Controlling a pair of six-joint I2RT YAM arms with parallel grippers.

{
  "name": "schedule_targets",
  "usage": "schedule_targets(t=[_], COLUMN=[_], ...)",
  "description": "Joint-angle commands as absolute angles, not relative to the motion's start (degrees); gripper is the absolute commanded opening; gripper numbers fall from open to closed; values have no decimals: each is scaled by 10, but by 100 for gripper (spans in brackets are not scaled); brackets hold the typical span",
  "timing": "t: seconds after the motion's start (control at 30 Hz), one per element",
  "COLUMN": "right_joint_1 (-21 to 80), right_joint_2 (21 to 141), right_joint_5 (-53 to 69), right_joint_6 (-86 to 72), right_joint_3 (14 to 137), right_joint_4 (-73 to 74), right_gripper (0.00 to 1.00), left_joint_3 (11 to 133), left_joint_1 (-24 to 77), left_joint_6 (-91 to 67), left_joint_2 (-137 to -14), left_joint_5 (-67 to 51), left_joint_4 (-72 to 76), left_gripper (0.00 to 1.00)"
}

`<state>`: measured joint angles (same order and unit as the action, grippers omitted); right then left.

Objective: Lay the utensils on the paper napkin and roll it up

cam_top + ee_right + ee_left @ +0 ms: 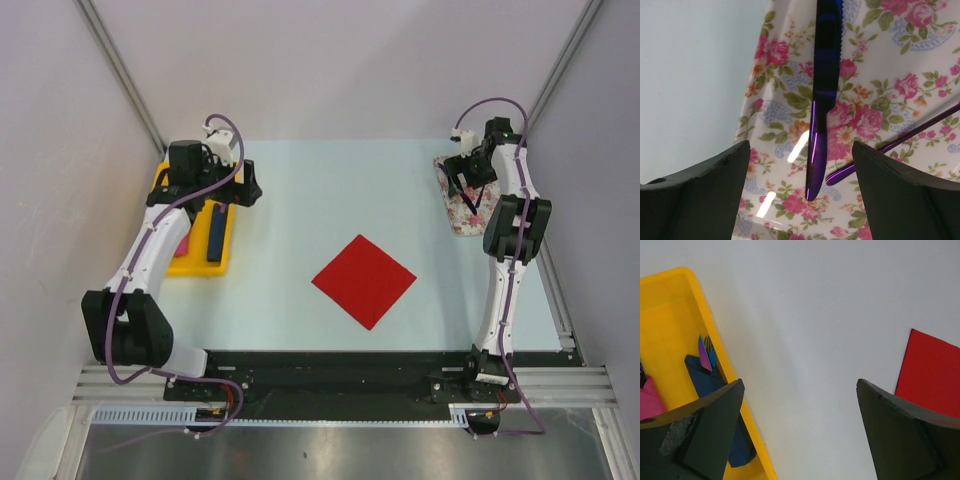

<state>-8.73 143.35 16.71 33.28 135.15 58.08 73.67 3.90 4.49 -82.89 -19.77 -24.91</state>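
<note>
The red paper napkin (363,279) lies flat as a diamond in the middle of the table, and its corner shows in the left wrist view (932,375). A glossy purple knife (822,95) and a second purple utensil (900,142) lie on a white flowered tray (790,200) at the far right (457,205). My right gripper (800,145) hangs open just above them, its fingers either side of the knife's handle end. My left gripper (799,385) is open over bare table beside a yellow tray (715,340). That tray holds a dark blue sleeve with utensil tips (705,352) showing.
The yellow tray (190,262) at the left also holds a pink piece (647,400) next to the blue sleeve (215,232). Grey walls close in both sides and the back. The arm bases stand on a black rail (340,365) at the near edge.
</note>
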Motion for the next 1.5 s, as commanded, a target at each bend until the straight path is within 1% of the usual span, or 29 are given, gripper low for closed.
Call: schedule_targets(t=[0.0, 0.1, 0.13, 0.3, 0.4, 0.47, 0.5, 0.53, 0.6, 0.63, 0.73, 0.83, 0.9, 0.93, 1.0, 1.03, 1.1, 1.2, 1.33, 1.47], right_joint_1=[-92, -94, -94, -91, -87, -83, -83, -81, -78, -77, -77, -77, -77, -77, -76, -76, -73, -70, -69, -73], right_joint_2=[1451, 1459, 1464, 1473, 1473, 1470, 1470, 1469, 1464, 1463, 1451, 1431, 1419, 1405, 1390, 1376, 1364, 1349, 1368, 1397], right_joint_5=[147, 142, 142, 139, 137, 134, 133, 133, 131, 131, 128, 117, 106, 104, 91, 85, 66, 35, -19, -11], right_joint_6=[326, 322, 322, 323, 324, 326, 326, 327, 327, 329, 332, 334, 333, 332, 330, 325, 322, 320, 324, 321], right_joint_3=[1382, 1382, 1382, 1376, 1363, 1354, 1345, 1340, 1333, 1325, 1299, 1276, 1248, 1238, 1209, 1202, 1180, 1150, 1133, 1154], right_joint_4=[538, 519, 513, 502, 498, 498, 497, 498, 500, 504, 512, 519, 526, 527, 539, 544, 564, 587, 589, 598], right_gripper=[86, 79, 75, 64, 60, 59, 56, 50, 47, 43, 36, 24, 24, 20, 20, 17, 17, 19, 22, 27], left_joint_3=[764, 761, 760, 752, 748, 747, 745, 743, 741, 739, 737, 735, 731, 730, 727, 725, 722, 722, 718, 717], left_joint_1=[42, 42, 42, 41, 42, 42, 42, 42, 42, 42, 42, 42, 42, 42, 42, 42, 42, 42, 42, 42], left_joint_6=[62, 64, 65, 73, 78, 83, 83, 84, 85, 87, 89, 93, 93, 93, 94, 94, 94, 96, 97, 97], left_joint_2=[-831, -830, -828, -824, -821, -821, -818, -818, -815, -813, -810, -807, -805, -803, -800, -798, -794, -788, -783, -781], left_joint_5=[-203, -205, -205, -196, -192, -191, -190, -190, -191, -191, -190, -190, -190, -191, -192, -192, -192, -194, -193, -192], left_joint_4=[-256, -259, -260, -264, -265, -267, -268, -268, -268, -268, -270, -275, -277, -278, -279, -279, -279, -282, -284, -287], left_gripper=[100, 100, 100, 100, 100, 100, 100, 100, 100, 100, 100, 100, 100, 100, 100, 100, 100, 100, 100, 100])
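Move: The knife lies on the floral plate just under my right hand: its middle is about 3 cm ahead, neither left nor right, and 3 cm below, the purple handle pointing back to my right. The second utensil lies about 3 cm ahead and 9 cm to the right, and the plate's middle is level with my hand, some 5 cm right. From my left hand the knife is about 12 cm ahead, 62 cm to the right and 20 cm below. I sink my right hand about 3 cm to the plate while easing some 2.5 cm forward, closing the fingers around the knife where blade meets handle. With it pinched, I draw back about 8 cm, staying low and dragging the knife over the plate towards its near edge, the wrist tilting some 15 degrees as I go. ##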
